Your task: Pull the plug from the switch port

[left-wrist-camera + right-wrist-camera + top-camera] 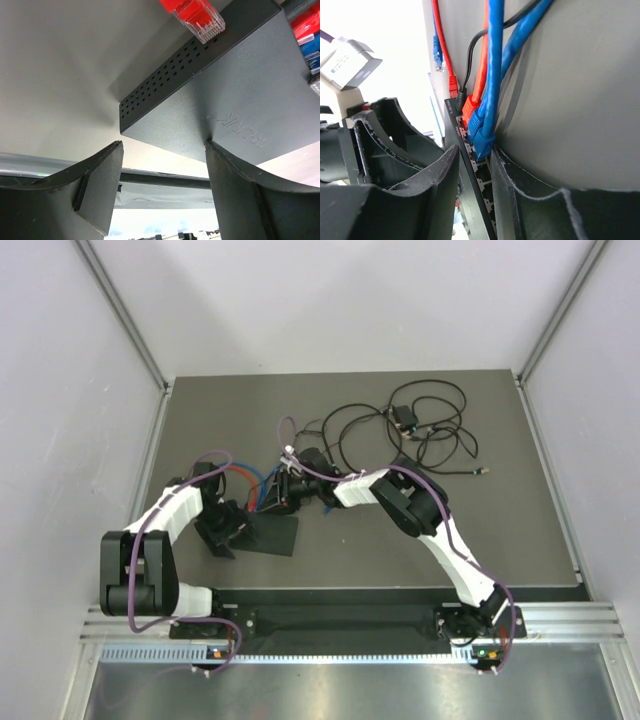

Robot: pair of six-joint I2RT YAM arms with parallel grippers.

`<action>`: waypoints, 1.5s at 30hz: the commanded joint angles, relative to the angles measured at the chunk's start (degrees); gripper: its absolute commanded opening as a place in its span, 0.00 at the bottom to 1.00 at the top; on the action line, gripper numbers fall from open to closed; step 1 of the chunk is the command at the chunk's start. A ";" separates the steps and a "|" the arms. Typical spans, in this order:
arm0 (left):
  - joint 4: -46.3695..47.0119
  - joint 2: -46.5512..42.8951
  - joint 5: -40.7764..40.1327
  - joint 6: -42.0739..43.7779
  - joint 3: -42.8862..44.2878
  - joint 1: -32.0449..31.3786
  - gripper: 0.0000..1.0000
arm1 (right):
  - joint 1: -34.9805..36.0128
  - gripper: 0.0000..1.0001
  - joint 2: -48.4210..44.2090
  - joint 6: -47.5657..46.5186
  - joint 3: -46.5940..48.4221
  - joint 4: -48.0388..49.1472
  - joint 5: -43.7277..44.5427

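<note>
The flat black switch lies on the mat between both arms. In the right wrist view its port row runs edge-on, with two blue plugs and a red plug seated side by side and a thin black cable above them. My right gripper is open, its fingers on either side of the port edge just below the lowest blue plug. It also shows in the top view. My left gripper is open at the switch's corner, right finger touching the top, left finger off it.
A loose red plug lies beside the switch's vented side; a loose blue plug lies further back. A small black adapter block with tangled thin black cable sits at the back right. White walls enclose the mat.
</note>
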 commanded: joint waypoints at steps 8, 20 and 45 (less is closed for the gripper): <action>1.57 1.38 -1.17 0.73 0.55 0.07 0.72 | -0.26 0.28 3.47 7.95 -3.19 9.49 -0.44; 1.48 2.25 -0.90 0.82 0.55 0.16 0.72 | -0.52 0.16 3.91 6.28 -2.31 5.64 -0.27; -2.82 11.66 -7.23 -1.56 0.46 0.07 0.71 | -2.02 0.00 -1.10 -0.33 -2.84 10.00 15.82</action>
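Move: The blue plug at the near end of the plugged row lies about 2 cm to the right hand's left, 1 cm ahead and 1 cm below, just past the half-open fingertips. Its blue neighbour sits roughly 1 cm farther left, the red plug 1 cm beyond that, and the switch's middle some 6 cm back and 2 cm left. From the left hand, the blue plug is about 8 cm ahead and 8 cm right, and the switch's middle some 3 cm ahead and 7 cm right. With its fingers pointing left along the port side, the right hand stays almost in place while its fingers close from about a third open to nearly shut, pinching the nearest blue plug low by its port; it sinks barely a centimetre, then draws forward about 1 cm, away from the switch, turning some 5 degrees clockwise. The left hand keeps its fingers wide over the near left part of the switch, then slides about 1.5 cm right as its fingertips tilt back and to the right by nearly 10 degrees. ##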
